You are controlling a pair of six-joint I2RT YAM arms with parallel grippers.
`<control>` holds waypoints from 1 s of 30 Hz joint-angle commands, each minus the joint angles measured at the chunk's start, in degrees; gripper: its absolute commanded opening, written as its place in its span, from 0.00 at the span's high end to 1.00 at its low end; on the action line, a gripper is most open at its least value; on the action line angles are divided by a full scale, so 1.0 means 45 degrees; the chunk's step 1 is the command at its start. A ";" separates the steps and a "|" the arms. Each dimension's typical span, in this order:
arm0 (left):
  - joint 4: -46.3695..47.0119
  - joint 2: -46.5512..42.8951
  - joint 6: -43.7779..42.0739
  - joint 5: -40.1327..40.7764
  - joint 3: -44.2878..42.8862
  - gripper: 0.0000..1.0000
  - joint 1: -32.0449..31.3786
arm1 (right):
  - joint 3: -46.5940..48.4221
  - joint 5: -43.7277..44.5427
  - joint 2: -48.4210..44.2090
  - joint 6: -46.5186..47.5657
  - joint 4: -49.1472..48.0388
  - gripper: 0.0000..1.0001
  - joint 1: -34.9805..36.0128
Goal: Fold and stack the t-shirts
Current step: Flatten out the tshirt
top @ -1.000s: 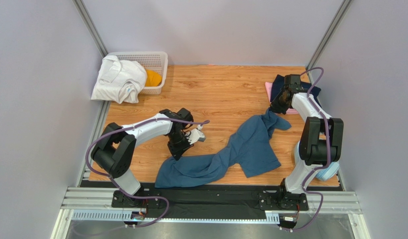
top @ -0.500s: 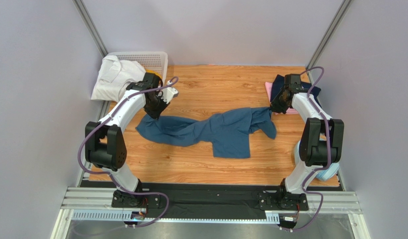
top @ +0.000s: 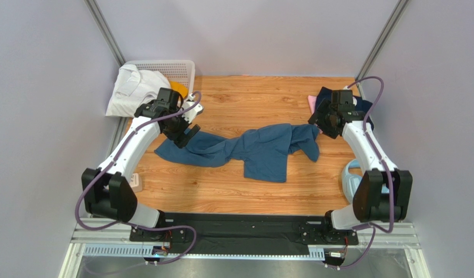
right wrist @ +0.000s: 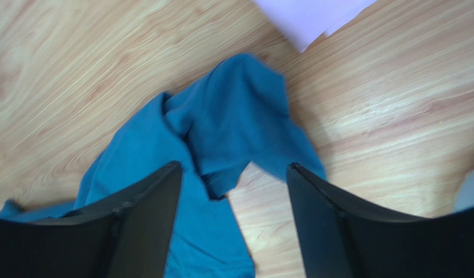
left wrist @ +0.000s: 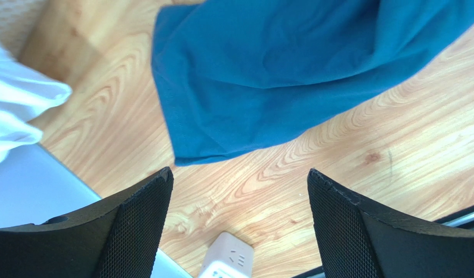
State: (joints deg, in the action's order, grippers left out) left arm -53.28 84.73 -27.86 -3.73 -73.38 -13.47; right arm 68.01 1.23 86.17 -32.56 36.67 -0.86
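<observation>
The large teal-blue t-shirt (top: 251,147) lies crumpled in a long band across the middle of the table. My left gripper (top: 186,131) hovers open just above its left end, and nothing sits between the jaws. In the left wrist view, the shirt's hem (left wrist: 268,69) lies beyond the open gripper (left wrist: 238,172). My right gripper (top: 325,124) is open over the shirt's right end (right wrist: 233,127), with only cloth and wood showing in the gap of that gripper (right wrist: 233,166). A dark navy shirt (top: 361,107) lies on a pink one (top: 312,104) at the far right. A white garment (top: 135,90) and an orange one (top: 176,90) sit at the basket.
The white lattice basket (top: 184,66) stands in the far left corner. Light-blue headphones (top: 352,176) lie by the right arm at the table's right edge. A small pale box (top: 135,181) rests near the left edge, and it also shows below the left fingers as a box (left wrist: 228,260).
Both grippers have opened and let go of the teal-blue shirt. Before that, the left arm carried its end up to the far left, stretching the shirt across the table.
</observation>
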 commanded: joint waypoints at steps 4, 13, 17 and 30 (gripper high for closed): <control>-0.0896 -0.1230 -0.0117 -0.0754 0.0814 0.10 -0.0013 | -0.2801 -0.0859 -0.3129 -0.0031 0.0583 0.40 0.2199; 0.0979 -0.0276 -0.0548 0.0359 0.3162 0.13 -0.0013 | -0.5014 -0.2012 -0.4110 -0.0656 0.0681 0.44 0.3452; 0.1291 -0.0020 -0.0489 0.0496 0.3299 0.14 0.0084 | -0.5541 -0.2461 -0.4130 -0.0987 0.0349 0.45 0.3980; 0.2639 0.1386 -0.0372 0.0515 0.3729 0.14 0.1060 | -0.6656 -0.2794 -0.3153 -0.1769 -0.0667 0.48 0.5797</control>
State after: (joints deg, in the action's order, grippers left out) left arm -43.88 90.15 -29.08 -1.39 -57.25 -9.61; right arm 38.98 -10.83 71.09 -38.72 36.95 24.18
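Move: The shirt's near left corner lies about 13 cm to my left hand's left, roughly level in reach and some 13 cm below; the white laundry pile is 20 cm ahead and 19 cm left, the white block 12 cm back and 22 cm left. From my right hand, the blue shirt's near right hem corner is about 19 cm back, 14 cm left and 12 cm below; the shirt's right end is 3 cm back, 5 cm left, the folded stack 9 cm ahead, 9 cm right. I sweep my empty right hand off the shirt's far right end, back some 18 cm and left 13, first lifting slightly, then sinking to just over the near hem corner, turning counter-clockwise about 25 degrees, tipping fingers steeper and narrowing them partway. My left hand rises briefly, draws back, then sinks about 10 cm net towards the near left corner, easing left and finally forward again, fingers wide. ##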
